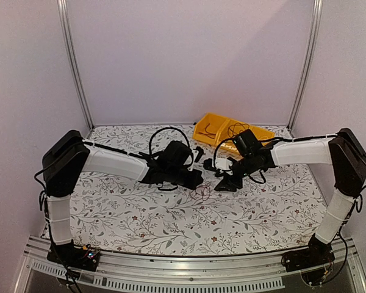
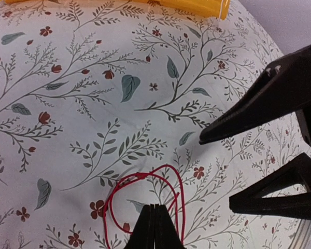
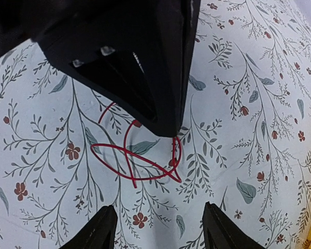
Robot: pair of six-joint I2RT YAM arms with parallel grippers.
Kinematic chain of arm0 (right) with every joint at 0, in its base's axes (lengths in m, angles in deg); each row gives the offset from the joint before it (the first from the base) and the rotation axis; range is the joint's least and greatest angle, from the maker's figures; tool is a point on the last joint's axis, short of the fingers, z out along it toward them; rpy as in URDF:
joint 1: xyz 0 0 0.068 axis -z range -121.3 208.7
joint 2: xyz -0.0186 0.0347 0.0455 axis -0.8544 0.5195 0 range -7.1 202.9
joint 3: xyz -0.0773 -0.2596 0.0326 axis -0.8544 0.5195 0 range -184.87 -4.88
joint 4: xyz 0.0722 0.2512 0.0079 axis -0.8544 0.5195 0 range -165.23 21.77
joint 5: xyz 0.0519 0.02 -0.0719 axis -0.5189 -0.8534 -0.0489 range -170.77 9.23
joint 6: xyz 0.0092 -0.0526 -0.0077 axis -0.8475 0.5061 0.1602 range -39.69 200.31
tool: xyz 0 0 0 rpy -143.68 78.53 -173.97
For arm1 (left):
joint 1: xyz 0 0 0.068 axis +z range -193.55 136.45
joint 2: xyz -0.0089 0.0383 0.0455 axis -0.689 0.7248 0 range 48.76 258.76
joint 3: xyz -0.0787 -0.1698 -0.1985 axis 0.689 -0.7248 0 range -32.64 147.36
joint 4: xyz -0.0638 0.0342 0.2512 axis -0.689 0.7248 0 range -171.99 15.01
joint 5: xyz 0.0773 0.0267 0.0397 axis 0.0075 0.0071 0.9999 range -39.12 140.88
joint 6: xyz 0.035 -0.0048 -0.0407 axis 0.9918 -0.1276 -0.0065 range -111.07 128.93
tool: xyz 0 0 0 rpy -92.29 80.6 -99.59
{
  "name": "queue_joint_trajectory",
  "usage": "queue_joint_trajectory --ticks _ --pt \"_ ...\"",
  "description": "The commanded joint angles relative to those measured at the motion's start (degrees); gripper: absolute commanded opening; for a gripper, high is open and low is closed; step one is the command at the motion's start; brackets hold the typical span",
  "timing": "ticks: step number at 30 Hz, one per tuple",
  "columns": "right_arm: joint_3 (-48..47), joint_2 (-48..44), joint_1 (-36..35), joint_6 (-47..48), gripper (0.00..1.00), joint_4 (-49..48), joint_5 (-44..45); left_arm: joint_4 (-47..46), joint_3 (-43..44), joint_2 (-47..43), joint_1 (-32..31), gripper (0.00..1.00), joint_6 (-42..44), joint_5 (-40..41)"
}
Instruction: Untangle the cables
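Note:
A thin red cable (image 3: 145,166) lies in loose, crossing loops on the flowered tablecloth; from above it is a small coil (image 1: 202,191) between the two grippers. My left gripper (image 2: 154,207) is shut, its tips a little above the table at the loops, and the red cable (image 2: 145,176) runs under its fingers. I cannot tell whether it pinches the strand. In the right wrist view the left gripper (image 3: 168,129) touches the coil's right side. My right gripper (image 3: 159,225) is open and empty, just short of the coil. Its two black fingers (image 2: 249,119) stand to the right in the left wrist view.
Two yellow bins (image 1: 216,129) stand at the back of the table, with thin black wires in them. A bin edge (image 2: 197,6) also runs along the top of the left wrist view. Metal frame posts (image 1: 76,67) flank the table.

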Motion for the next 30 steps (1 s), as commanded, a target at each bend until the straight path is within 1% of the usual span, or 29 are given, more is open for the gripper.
queue_joint_trajectory --ticks 1,6,10,12,15,17,18,19,20,22,25,26,28,30 --pt "-1.9 2.9 -0.2 3.5 0.61 -3.5 3.7 -1.4 -2.3 -2.8 1.1 0.00 -1.1 -0.9" --pt "-5.0 6.6 -0.5 4.2 0.60 -4.2 3.5 -3.2 -7.2 -6.8 2.2 0.00 -4.3 -0.6" --pt "-7.1 9.9 -0.7 4.1 0.58 -5.1 1.9 -3.6 -10.7 -10.5 2.3 0.14 -5.1 0.2" --pt "-7.9 10.9 -0.8 3.6 0.54 -5.5 0.5 -4.1 -13.2 -12.3 2.2 0.18 -5.7 0.7" --pt "-9.7 12.9 -0.9 3.4 0.38 -4.3 -0.7 -5.1 -16.1 -14.7 2.1 0.23 -6.5 1.6" --pt "-10.5 13.7 -0.9 2.9 0.22 -2.9 -1.3 -5.6 -17.9 -16.4 2.0 0.24 -6.7 2.4" --pt "-10.5 13.6 -0.9 2.8 0.10 -2.4 -1.7 -6.1 -18.8 -17.2 1.9 0.24 -6.7 2.7" --pt "-10.4 13.1 -0.9 2.7 0.02 -1.7 -1.9 -6.8 -19.9 -18.3 1.6 0.25 -6.5 3.0" --pt "-10.5 12.5 -0.9 2.6 0.00 -0.8 -2.6 -7.8 -21.0 -19.4 1.3 0.24 -5.9 3.3" --pt "-10.5 10.3 -0.9 1.8 0.00 0.9 -4.1 -10.9 -23.4 -22.2 -0.2 0.24 -3.9 3.8" --pt "-10.6 5.2 -0.9 -0.9 0.00 2.1 -5.5 -15.7 -26.4 -26.0 -3.8 0.27 -0.2 7.7" --pt "-11.3 3.7 -0.9 -2.7 0.00 2.9 -5.6 -17.1 -27.2 -26.9 -5.0 0.30 1.1 9.0" --pt "-13.6 1.7 -0.9 -5.4 0.00 5.7 -6.0 -19.4 -28.4 -28.4 -7.8 0.41 3.9 12.4" --pt "-16.2 0.7 -0.9 -8.2 0.00 9.2 -6.0 -20.7 -28.7 -29.0 -10.6 0.47 6.7 16.0"
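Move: The red cable's small loops centre some 6 cm to the right gripper's left, about 1 cm ahead and 5 cm below; the near strand is closer. The left gripper's shut tips stand over the cable, its middle about 4 cm below them, 1 cm ahead and 1 cm to the right. From the right gripper, the orange bins lie roughly 26 cm farther out, 8 cm right and 4 cm lower. Bring the right gripper forward, then down and left onto the near strand, about 3 cm each way, and shut its fingers on the red cable; then draw it slightly back and lift some 5 cm. Meanwhile slide the left gripper left, open it to let go of the cable, and back it away, rising, some 7 cm each of left, back and up. ##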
